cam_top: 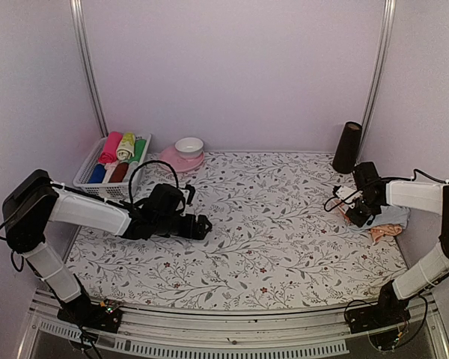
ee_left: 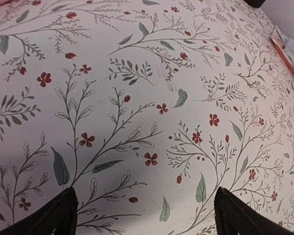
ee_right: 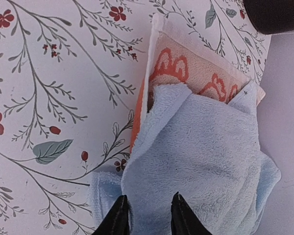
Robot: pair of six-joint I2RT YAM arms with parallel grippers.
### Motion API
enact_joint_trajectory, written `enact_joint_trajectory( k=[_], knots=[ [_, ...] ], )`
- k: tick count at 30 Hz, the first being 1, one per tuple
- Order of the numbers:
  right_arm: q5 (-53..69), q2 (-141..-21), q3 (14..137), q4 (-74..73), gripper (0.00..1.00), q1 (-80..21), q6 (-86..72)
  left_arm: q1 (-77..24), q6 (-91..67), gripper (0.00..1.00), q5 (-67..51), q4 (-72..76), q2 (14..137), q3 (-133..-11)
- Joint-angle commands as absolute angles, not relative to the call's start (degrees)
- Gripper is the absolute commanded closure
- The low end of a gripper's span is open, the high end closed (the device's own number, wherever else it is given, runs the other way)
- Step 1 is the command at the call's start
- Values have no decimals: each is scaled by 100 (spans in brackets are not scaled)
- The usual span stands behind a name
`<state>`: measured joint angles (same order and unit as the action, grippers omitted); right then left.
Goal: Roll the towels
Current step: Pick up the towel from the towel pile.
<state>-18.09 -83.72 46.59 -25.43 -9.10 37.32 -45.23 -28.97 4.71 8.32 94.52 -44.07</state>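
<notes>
The pale blue towel point(ee_right: 201, 152) lies bunched on top of the peach-orange towel point(ee_right: 186, 68) at the table's right edge. From above, the blue towel point(cam_top: 396, 215) and the peach towel point(cam_top: 385, 232) show beside the right wall. My right gripper point(ee_right: 148, 215) is down on the blue towel's near edge, its jaws drawn narrow with nothing pinched between them; from above it sits at the pile's left side point(cam_top: 357, 215). My left gripper point(ee_left: 146, 218) hovers wide open over bare floral sheet at the left-centre point(cam_top: 202, 226), holding nothing.
A white basket point(cam_top: 86, 178) with several rolled towels stands at the back left. Beside it is a pink plate point(cam_top: 172, 161) carrying a white bowl point(cam_top: 188, 145). A black cylinder point(cam_top: 347, 147) stands at the back right, just behind the towels. The right wall is close.
</notes>
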Motion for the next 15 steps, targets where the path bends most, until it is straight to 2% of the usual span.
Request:
enact_joint_trajectory(
  k=[1,4,5,15],
  knots=[
    [-1818,-8237,4575,-2413,68,-1080,3796,-4604,-2887,3,434,993,9359,-4333],
    [-1758,-8285,4571,-2434,48,-1237,3797,-4603,-2891,3,435,993,9369,-4341],
    [-1760,-8321,4576,-2430,44,-1277,3797,-4602,-2892,3,427,995,9365,-4342],
    [-2343,-8704,4427,-2168,42,-1384,3831,-4613,-2916,3,397,1015,9431,-4351]
  ],
)
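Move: The towel to be picked up, the blue one on top of the pile, has its middle about 5 cm ahead of the right hand and 6 cm to its right, some 5 cm below. The orange towel's exposed corner peeks out about 7 cm ahead and 3 cm to the left of the hand; the black cylinder stands roughly 24 cm ahead, 1 cm to the right. From the left hand the blue towel lies some 57 cm to the right and 8 cm ahead. No touch on the towel can be made out as the right hand shifts about 2 cm left, from over the blue towel towards its left edge, with a slight counter-clockwise turn of some 5 degrees. Meanwhile the partly closed fingers spread again to a bit over half open, and at the end the hand starts sinking, about 1 cm, over the edge and the small blue flap beside it. ##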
